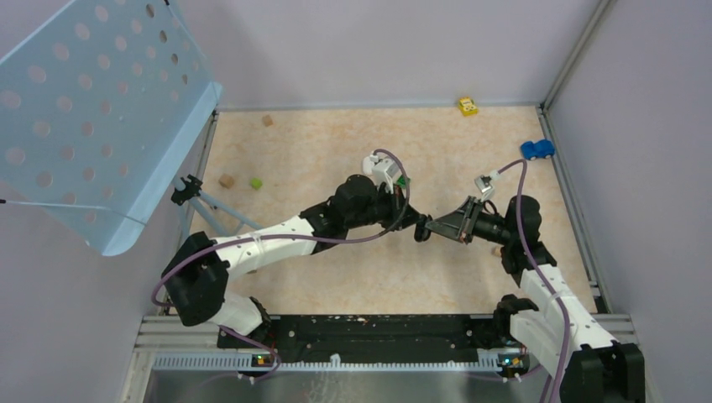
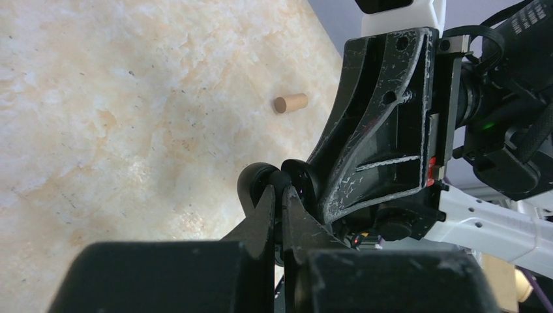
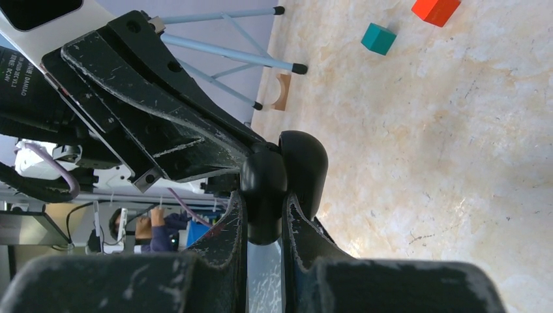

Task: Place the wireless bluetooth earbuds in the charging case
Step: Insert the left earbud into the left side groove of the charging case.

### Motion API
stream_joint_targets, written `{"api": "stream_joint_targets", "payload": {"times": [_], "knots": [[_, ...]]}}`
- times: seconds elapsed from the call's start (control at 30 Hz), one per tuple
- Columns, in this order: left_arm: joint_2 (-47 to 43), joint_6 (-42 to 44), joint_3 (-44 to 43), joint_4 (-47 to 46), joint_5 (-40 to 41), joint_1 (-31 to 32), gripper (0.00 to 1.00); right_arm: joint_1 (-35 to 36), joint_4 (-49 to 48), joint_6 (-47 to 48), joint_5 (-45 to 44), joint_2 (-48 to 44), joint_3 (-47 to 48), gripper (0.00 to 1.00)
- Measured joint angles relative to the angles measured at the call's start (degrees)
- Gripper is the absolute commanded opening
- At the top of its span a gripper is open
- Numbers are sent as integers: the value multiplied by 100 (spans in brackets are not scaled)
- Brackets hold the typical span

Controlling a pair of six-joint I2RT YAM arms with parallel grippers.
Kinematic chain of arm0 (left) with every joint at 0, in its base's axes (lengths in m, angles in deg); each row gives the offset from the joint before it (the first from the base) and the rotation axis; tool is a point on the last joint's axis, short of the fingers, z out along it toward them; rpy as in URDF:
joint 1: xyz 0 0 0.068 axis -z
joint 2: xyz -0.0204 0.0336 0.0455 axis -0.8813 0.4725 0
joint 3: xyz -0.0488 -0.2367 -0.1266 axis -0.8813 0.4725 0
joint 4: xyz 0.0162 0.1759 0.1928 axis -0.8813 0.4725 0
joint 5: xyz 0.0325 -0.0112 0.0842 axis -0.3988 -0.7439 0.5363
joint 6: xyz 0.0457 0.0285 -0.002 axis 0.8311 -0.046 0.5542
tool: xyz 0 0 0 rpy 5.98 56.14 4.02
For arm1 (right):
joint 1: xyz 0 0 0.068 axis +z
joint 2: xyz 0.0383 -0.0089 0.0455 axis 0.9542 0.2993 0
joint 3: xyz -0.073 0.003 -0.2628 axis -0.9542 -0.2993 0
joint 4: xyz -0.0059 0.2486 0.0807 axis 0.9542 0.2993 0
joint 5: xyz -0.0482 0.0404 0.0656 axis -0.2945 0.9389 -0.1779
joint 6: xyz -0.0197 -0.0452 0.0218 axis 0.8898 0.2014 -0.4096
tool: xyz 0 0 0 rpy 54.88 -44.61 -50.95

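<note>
My two grippers meet tip to tip above the middle of the table. My right gripper (image 1: pixel 431 227) is shut on a black rounded charging case (image 3: pixel 264 186), whose open lid (image 3: pixel 306 163) stands beside it. My left gripper (image 1: pixel 416 229) is shut on a tiny black earbud (image 2: pixel 281 177), held right at the case (image 2: pixel 253 186). In the left wrist view my left gripper (image 2: pixel 282 195) sits against the right gripper's body (image 2: pixel 385 130). In the right wrist view my right gripper (image 3: pixel 264 208) faces the left gripper's fingers (image 3: pixel 163 111). The white earbuds are out of view.
A yellow toy car (image 1: pixel 468 106) and a blue toy car (image 1: pixel 537 149) sit at the back right. A green cube (image 1: pixel 255 182) and tan blocks (image 1: pixel 225 180) lie at the left. A blue perforated panel (image 1: pixel 92 109) on a stand leans over the left edge. A wooden cylinder (image 2: pixel 290 103) lies nearby.
</note>
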Motion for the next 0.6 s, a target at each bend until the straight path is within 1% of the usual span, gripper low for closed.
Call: {"api": "stream_joint_targets", "payload": {"times": [0.03,0.1,0.2,0.37,0.47,0.53,0.6], "knots": [[13,17,-46,68,4,0,18,-2,0,0,-7,0,0,0],[44,79,-151,221,15,0,25,-2,0,0,-24,0,0,0],[74,105,-247,363,13,0,28,17,-2,-4,-13,0,0,0],[74,107,-258,396,13,2,37,61,7,-4,-4,0,0,0],[72,118,-273,433,9,2,38,61,7,-4,-11,2,0,0],[59,125,-289,468,17,0,44,61,20,-4,-26,9,-2,0],[33,138,-306,531,70,0,46,61,13,-2,-17,11,-2,0]]}}
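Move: The open charging case, held in the right fingers, has its middle about 1 cm right, 2 cm back and 1 cm below the left hand, whose shut tips reach into it with the earbud; it lies about 1 cm left of the right hand. From the left hand, far down on the table some 20 cm below, the red block is about 17 cm ahead and 11 cm left, the teal block 14 ahead and 18 left, the wooden cylinder 3 ahead and 21 right. The earbud at the case's groove is let go: the left fingers spread from shut to about two-fifths open, while that hand stays in place at the case with only a few degrees of roll, its left side rising. The right hand keeps its pinch on the case and holds it still. ##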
